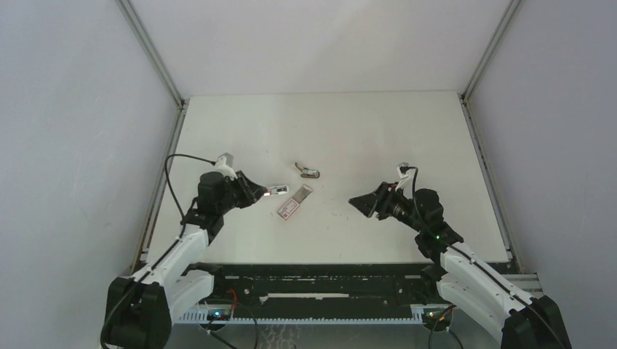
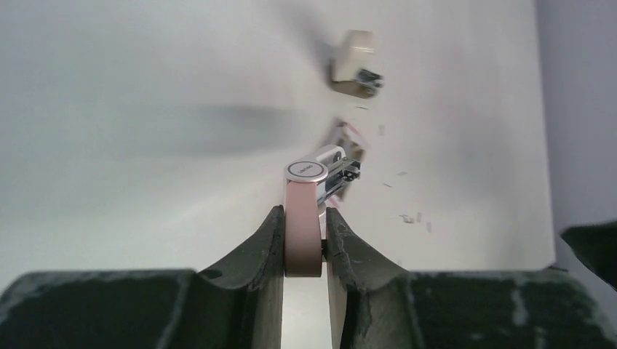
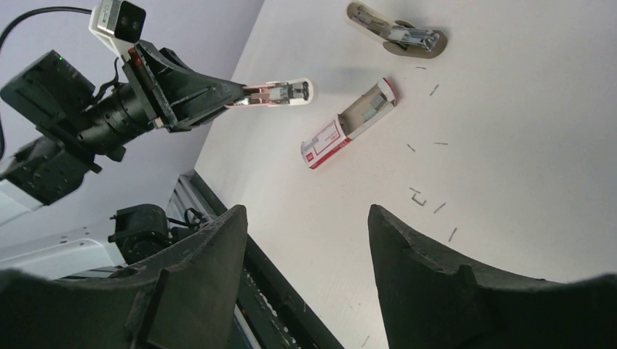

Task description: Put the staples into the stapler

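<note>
My left gripper is shut on the stapler, a tiny pink-sided one with a silver metal front. It holds the stapler level above the table, nose pointing right. Just beyond that nose lies the staples box, white with red print, its tray slid partly out. In the left wrist view the stapler hides most of the box. My right gripper hangs open and empty to the right of the box, well apart from it.
A second small hinged piece, beige and dark grey, lies farther back. Several loose staples are scattered right of the box. The table's near edge and the arms' black rail run below.
</note>
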`<state>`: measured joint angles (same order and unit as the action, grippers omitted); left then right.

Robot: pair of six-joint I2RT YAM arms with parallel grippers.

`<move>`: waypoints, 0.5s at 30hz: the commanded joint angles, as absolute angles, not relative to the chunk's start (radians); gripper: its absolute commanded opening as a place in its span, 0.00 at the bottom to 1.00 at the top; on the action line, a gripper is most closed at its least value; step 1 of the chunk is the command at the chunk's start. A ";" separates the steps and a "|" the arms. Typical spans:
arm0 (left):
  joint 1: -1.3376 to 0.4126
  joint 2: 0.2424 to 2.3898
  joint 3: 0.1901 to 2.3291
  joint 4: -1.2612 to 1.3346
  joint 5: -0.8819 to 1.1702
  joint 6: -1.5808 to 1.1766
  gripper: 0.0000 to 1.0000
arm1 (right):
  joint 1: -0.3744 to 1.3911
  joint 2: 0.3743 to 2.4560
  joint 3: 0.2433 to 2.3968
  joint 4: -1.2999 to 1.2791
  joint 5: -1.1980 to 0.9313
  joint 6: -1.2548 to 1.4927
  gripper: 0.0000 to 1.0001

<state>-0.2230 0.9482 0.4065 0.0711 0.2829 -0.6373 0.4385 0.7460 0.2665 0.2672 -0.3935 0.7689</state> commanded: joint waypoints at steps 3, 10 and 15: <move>-0.114 1.064 0.522 0.002 0.321 -0.520 0.05 | 0.430 0.751 0.288 0.263 -0.402 0.729 0.61; -0.087 1.200 0.583 0.054 0.360 -0.499 0.05 | 0.430 0.748 0.287 0.239 -0.405 0.719 0.61; -0.079 1.299 0.631 0.064 0.411 -0.486 0.11 | 0.430 0.752 0.288 0.235 -0.406 0.717 0.61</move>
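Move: The left gripper already holds the pink stapler, over table to the left of the staple box; the likely set-down is bare table about 4 cm ahead, 3 cm left and 10 cm below it. From this gripper, the staple box lies about 8 cm right and 1 cm ahead, the grey stapler some 11 cm right and 10 cm ahead, both down on the table. That bare spot is about 25 cm left, 10 cm ahead and 14 cm below the right gripper. Bring the left gripper down and to the left with the pink stapler, away from the staple box, then ease off sideways and carry on forward above the bare table, about 4 cm lower and 3 cm each way in all. Tip the fingers some 10 degrees further down on the way and keep the grip shut on the stapler. ##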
